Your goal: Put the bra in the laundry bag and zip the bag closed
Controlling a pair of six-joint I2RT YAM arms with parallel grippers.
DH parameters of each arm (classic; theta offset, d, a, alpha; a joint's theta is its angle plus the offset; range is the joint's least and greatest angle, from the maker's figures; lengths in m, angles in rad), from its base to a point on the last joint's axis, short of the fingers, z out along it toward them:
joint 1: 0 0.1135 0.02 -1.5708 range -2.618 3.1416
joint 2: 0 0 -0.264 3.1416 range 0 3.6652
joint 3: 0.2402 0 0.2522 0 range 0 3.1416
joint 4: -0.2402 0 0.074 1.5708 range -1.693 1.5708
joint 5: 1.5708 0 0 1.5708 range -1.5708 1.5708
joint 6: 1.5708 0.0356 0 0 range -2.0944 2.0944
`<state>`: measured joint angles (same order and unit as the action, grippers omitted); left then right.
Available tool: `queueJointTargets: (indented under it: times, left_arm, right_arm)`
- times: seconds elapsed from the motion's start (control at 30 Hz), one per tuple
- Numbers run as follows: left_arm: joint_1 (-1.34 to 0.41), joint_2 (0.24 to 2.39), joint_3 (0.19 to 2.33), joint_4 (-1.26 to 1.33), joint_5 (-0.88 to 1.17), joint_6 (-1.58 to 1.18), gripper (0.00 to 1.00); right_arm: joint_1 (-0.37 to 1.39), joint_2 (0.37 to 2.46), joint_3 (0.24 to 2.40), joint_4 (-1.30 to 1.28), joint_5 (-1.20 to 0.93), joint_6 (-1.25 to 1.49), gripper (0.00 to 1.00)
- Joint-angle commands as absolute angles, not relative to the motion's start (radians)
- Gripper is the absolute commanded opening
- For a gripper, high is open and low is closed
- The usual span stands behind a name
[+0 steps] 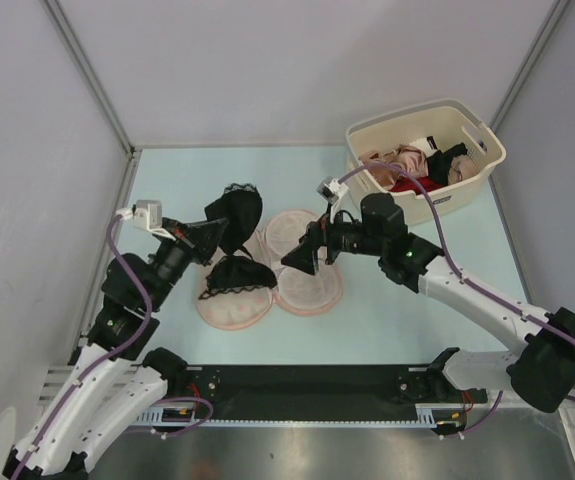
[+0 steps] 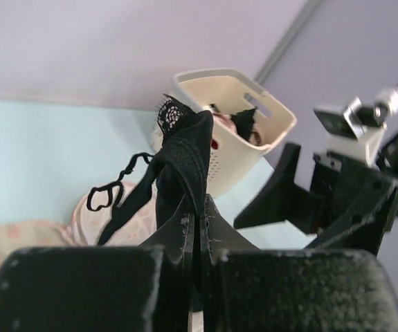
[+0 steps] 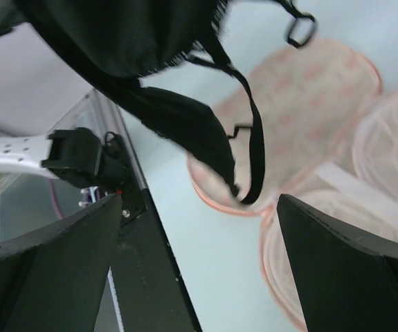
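The black lacy bra (image 1: 233, 214) hangs from my left gripper (image 1: 205, 237), which is shut on its fabric, and one cup droops above the laundry bag (image 1: 312, 290). The bag lies open and flat on the table, peach with a pale pink inside. In the left wrist view the fingers (image 2: 178, 238) pinch the bra (image 2: 185, 149) above the bag (image 2: 88, 214). My right gripper (image 1: 303, 258) is open just right of the bra, over the bag. In its own view, the bra (image 3: 150, 104) dangles in front of the gripper (image 3: 199, 270) over the bag (image 3: 309, 90), and nothing sits between the jaws.
A cream plastic basket (image 1: 437, 200) with pink, red and black garments stands at the back right; it also shows as the basket (image 2: 240, 149) behind the bra. A black rail (image 1: 307, 385) runs along the near table edge between the arm bases.
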<state>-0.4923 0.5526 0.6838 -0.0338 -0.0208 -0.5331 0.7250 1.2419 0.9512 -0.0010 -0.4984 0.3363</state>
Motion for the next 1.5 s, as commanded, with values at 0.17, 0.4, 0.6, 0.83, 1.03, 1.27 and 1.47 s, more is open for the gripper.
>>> queueJointTargets:
  times: [0.17,0.4,0.6,0.83,1.03,1.27,1.47]
  left_arm:
    - [-0.489,0.564,0.785,0.040,0.455,-0.379,0.00]
    - [-0.489,0.649,0.805,0.066,0.686,-0.422,0.00]
    - [-0.489,0.716,0.808,0.098,0.896,-0.445,0.00]
    - [-0.489,0.738,0.819,0.062,0.853,-0.469,0.00]
    - [-0.489,0.799,0.964,-0.286,0.274,-0.517,0.00]
    - [-0.489,0.838,1.078,-0.606,-0.072,-0.555,0.00]
    - [-0.489,0.854,1.098,-0.732,-0.236,-0.606,0.00]
  right_arm:
    - [0.736,1.210,1.137,0.014,-0.739,0.203,1.00]
    - [0.735,1.121,1.152,-0.119,-0.709,0.192,1.00]
    - [0.741,1.054,1.155,-0.296,-0.641,0.199,0.99]
    - [0.747,0.971,1.218,-0.587,-0.314,0.302,0.99]
    - [0.753,0.914,1.206,-0.649,-0.132,0.423,1.00]
    - [0.753,0.893,1.152,-0.655,-0.051,0.417,1.00]
    - [0.761,0.914,1.005,-0.465,-0.234,0.402,1.00]
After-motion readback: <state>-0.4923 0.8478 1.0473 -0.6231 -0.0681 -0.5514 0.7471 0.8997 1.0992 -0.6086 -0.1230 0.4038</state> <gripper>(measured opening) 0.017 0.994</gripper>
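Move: Hanging from the left fingers, the bra is already over the open laundry bag: the bag's printed half lies about 32 cm below that hand and roughly 4 cm ahead of it, hardly off to either side. Its mesh half is about 8 cm ahead and 17 cm to the right. From the open right hand the bra's middle lies some 20 cm to the left and 4 cm ahead, with the mesh half 8 cm ahead, 3 cm left, 25 cm down. Swinging the held bra, the left hand draws back and right about 9 cm each way, turning clockwise some 50 degrees, then sweeps forward and left to almost where it began, ending 4 cm lower above the bag, untwisted and tipped down, fingers still shut. The right hand, wide open, lifts while backing off, then travels right and sinks a little, away from the bra. ##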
